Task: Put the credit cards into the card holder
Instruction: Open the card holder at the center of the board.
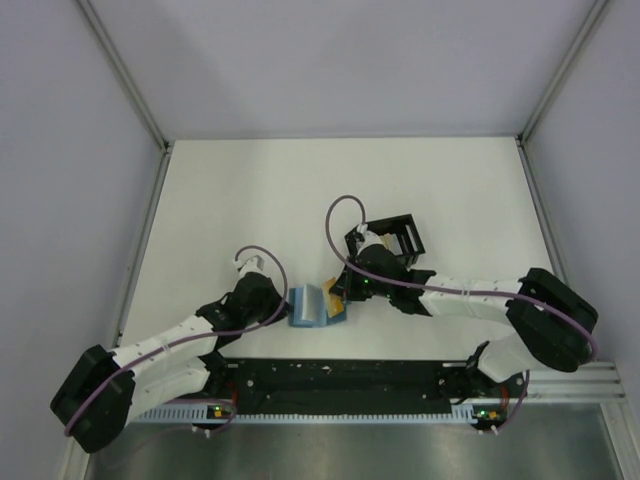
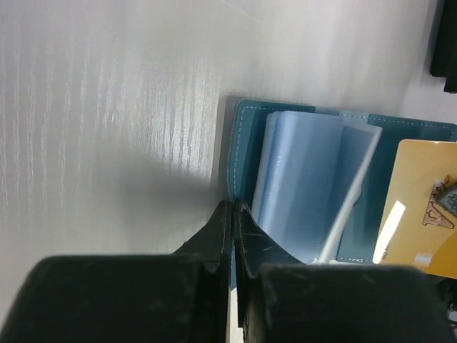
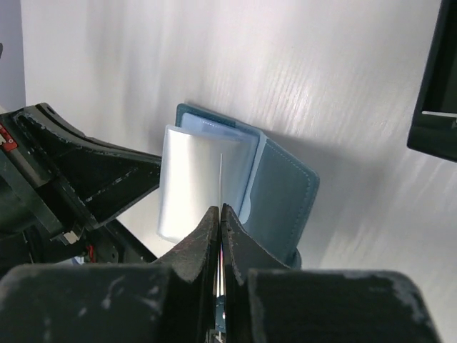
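The teal-blue card holder (image 1: 307,306) lies open near the table's front edge, its clear sleeves (image 2: 307,171) standing up. My left gripper (image 1: 287,305) is shut, and its tips (image 2: 234,206) pinch the left edge of the holder's cover (image 2: 246,128). My right gripper (image 1: 340,290) is shut on an orange-yellow credit card (image 2: 421,207), held over the holder's right half. In the right wrist view that card appears edge-on as a thin line (image 3: 221,171) rising from my right gripper (image 3: 221,209) towards the sleeves, with the teal cover (image 3: 282,186) to the right. Other credit cards are in view in the black tray.
A black open-topped tray (image 1: 400,238) stands just behind the right gripper; its corner shows in both wrist views (image 3: 435,78) (image 2: 446,43). White walls enclose the table on three sides. The arms' black base rail (image 1: 340,375) runs along the near edge.
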{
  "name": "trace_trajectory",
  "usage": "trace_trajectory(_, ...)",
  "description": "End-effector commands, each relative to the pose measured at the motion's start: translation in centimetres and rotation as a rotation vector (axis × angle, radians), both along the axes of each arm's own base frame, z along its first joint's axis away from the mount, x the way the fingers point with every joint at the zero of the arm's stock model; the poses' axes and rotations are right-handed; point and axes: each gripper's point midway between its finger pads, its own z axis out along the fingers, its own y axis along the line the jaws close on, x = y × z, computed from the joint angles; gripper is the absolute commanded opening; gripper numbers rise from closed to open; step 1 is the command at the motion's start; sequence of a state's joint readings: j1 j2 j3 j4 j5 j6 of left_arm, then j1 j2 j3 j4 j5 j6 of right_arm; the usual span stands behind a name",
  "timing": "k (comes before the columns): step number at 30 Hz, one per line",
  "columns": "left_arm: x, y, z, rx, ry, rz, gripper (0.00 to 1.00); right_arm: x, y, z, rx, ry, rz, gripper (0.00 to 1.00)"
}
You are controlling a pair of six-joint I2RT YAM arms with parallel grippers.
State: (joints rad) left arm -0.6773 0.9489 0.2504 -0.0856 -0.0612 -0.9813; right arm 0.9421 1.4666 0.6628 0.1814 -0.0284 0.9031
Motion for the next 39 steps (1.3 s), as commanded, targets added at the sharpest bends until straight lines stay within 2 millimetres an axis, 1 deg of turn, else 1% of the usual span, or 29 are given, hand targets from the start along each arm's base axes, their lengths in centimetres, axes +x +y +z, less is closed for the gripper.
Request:
trace_trajectory(1, 0.4, -0.4, 1.1, -0.032, -0.05, -0.008, 0.0, 1.3, 0.8, 5.1, 0.034, -0.136, 0.003, 0.0)
trace_trajectory(3, 0.5, -0.6, 1.7, -0.045, -0.062, -0.013, 0.0, 1.2, 1.2, 5.8, 0.032, -0.154, 0.009, 0.0)
trace_trajectory(7, 0.6, -0.9, 2.4, -0.061, -0.071, -0.015, 0.0, 0.8, 2.9, 6.9, 0.04, -0.181, 0.028, 0.0)
trace_trajectory(12, 0.6, -1.1, 2.8, -0.08, -0.074, -0.018, 0.0, 0.9, 5.0, 7.2, 0.014, -0.215, 0.009, 0.0)
trace_trajectory(14, 0.6, -1.2, 3.0, -0.086, -0.075, -0.018, 0.0, 1.1, 5.5, 6.9, -0.03, -0.235, -0.012, 0.0)
trace_trajectory(20, 0.5, -1.4, 3.4, -0.104, -0.083, -0.021, 0.0, 1.4, 6.1, 5.8, -0.116, -0.26, -0.052, 0.0)
trace_trajectory(21, 0.4, -1.4, 3.4, -0.106, -0.083, -0.024, 0.0, 1.6, 6.2, 5.8, -0.118, -0.263, -0.055, 0.0)
trace_trajectory(22, 0.4, -1.4, 3.5, -0.109, -0.085, -0.023, 0.0, 1.6, 6.3, 5.3, -0.128, -0.26, -0.051, 0.0)
trace_trajectory(30, 0.3, -1.5, 3.6, -0.123, -0.085, -0.023, 0.0, 1.9, 7.3, 4.5, -0.145, -0.26, -0.044, 0.0)
trace_trajectory(36, 0.2, -1.5, 3.5, -0.123, -0.079, -0.022, 0.0, 1.9, 7.6, 5.2, -0.123, -0.271, -0.049, 0.0)
trace_trajectory(39, 0.2, -1.5, 3.5, -0.124, -0.081, -0.022, 0.0, 2.1, 7.5, 5.0, -0.133, -0.273, -0.062, 0.0)
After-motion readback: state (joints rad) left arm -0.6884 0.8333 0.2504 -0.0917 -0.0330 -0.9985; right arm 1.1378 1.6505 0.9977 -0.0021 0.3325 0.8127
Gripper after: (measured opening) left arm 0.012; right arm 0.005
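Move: My left fingers still pinch the left edge of the card holder; its middle lies about 6 cm to their right, level with them and roughly 1 cm lower. From my right hand, which still holds the gold card, the holder's middle is some 4 cm left, 2 cm back and 5 cm down. The black card tray stands about 11 cm right of that hand, 12 cm farther out and 4 cm lower. I carry the gold card in my right hand about 6 cm to the left, arching roughly 6 cm up and then some 3 cm back down over the clear page towards the holder's left side, tilting the wrist about 15 degrees. Meanwhile my left hand keeps its pinch and raises the left edge nearly 3 cm, drifting slightly right. ##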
